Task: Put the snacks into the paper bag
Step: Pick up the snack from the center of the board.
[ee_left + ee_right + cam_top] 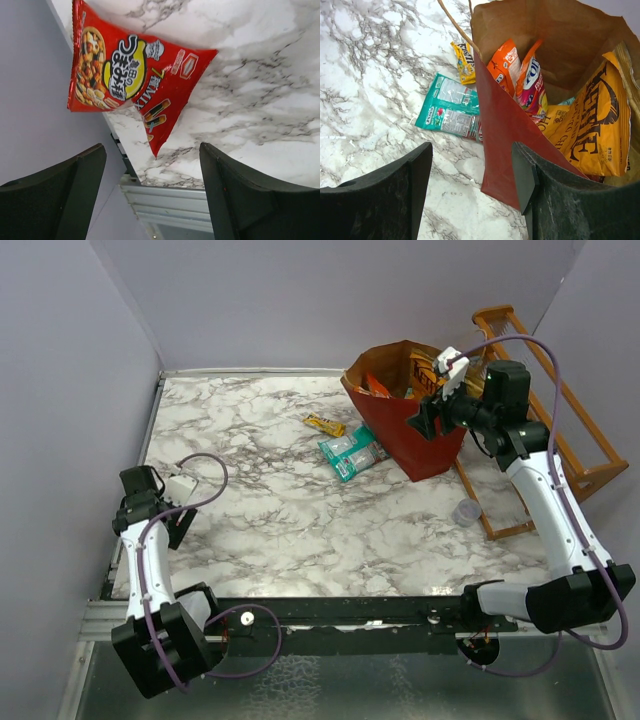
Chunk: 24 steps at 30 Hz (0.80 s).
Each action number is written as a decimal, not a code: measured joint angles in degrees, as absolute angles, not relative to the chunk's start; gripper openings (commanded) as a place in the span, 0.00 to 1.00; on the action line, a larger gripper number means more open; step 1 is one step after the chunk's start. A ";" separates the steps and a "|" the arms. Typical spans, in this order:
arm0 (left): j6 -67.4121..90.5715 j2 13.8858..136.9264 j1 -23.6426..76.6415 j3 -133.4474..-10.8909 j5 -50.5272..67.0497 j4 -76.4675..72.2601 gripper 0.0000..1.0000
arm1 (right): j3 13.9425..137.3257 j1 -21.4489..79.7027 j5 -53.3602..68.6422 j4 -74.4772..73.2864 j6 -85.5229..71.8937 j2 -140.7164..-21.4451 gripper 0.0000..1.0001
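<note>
The red paper bag stands open at the back right. Inside it are a large yellow chip bag, an orange packet and a pink-and-white pouch. A teal pouch and a yellow bar lie on the marble just left of the bag. My right gripper hangs open over the bag's near red wall, holding nothing. At the table's near left corner my left gripper is open above a red snack packet. That packet lies flat by the wall, and the arm hides it in the top view.
A small clear cup sits on the marble near the right arm. An orange wooden rack lies along the right side behind the bag. Grey walls close in left, back and right; a metal rail runs along the near edge.
</note>
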State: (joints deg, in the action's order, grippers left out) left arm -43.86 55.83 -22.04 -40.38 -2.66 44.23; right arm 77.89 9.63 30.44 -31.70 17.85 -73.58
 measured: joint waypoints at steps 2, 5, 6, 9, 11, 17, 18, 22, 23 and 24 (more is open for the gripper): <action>-45.91 55.42 -23.81 -39.75 -2.90 44.29 0.73 | 77.89 9.63 30.46 -31.68 17.85 -73.38 0.65; -48.73 55.81 -26.68 -38.33 -2.90 44.36 0.68 | 77.89 9.63 30.50 -31.68 17.85 -73.21 0.65; -49.32 56.21 -27.33 -38.06 -2.87 44.40 0.67 | 77.87 9.63 30.50 -31.66 17.85 -73.19 0.65; -50.92 58.02 -28.75 -37.87 -2.83 44.36 0.63 | 77.32 9.63 30.52 -31.31 17.85 -73.12 0.65; -51.59 59.37 -29.36 -37.67 -2.83 44.03 0.61 | 76.60 9.63 30.50 -31.22 17.82 -72.99 0.65; -52.47 64.03 -30.44 -37.04 -2.63 42.22 0.49 | 75.81 9.63 30.52 -31.22 17.82 -72.86 0.66; -52.51 64.86 -30.48 -37.04 -2.57 41.78 0.46 | 75.81 9.63 30.52 -31.22 17.82 -72.77 0.66; -52.49 67.83 -30.65 -37.04 -2.09 40.66 0.31 | 75.81 9.63 30.52 -31.20 17.85 -72.49 0.66; -52.40 68.36 -30.70 -37.04 -1.83 40.53 0.27 | 75.81 9.63 30.52 -31.20 17.82 -72.42 0.66; -52.36 68.73 -30.70 -37.04 -1.41 40.56 0.23 | 75.79 9.63 30.52 -31.20 17.82 -72.38 0.66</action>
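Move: The red snack bag lies flat on the board below the left hand, its middle about 5 cm farther forward, 4 cm to the left and roughly 7 cm down, with its nearest corner almost under the open fingers. No other snack lies near it. From the right hand, the red snack bag is some 75 cm to the left, about 12 cm back and 28 cm lower. The near corner of the red snack bag is what the left hand sinks to: down about 6 cm, easing back and to the left by roughly 2.5 cm each early on. The wrist tips the fingers some 15 degrees more steeply down, while they close from wide open to about a third, bringing the corner between the fingertips and starting to pinch it. ##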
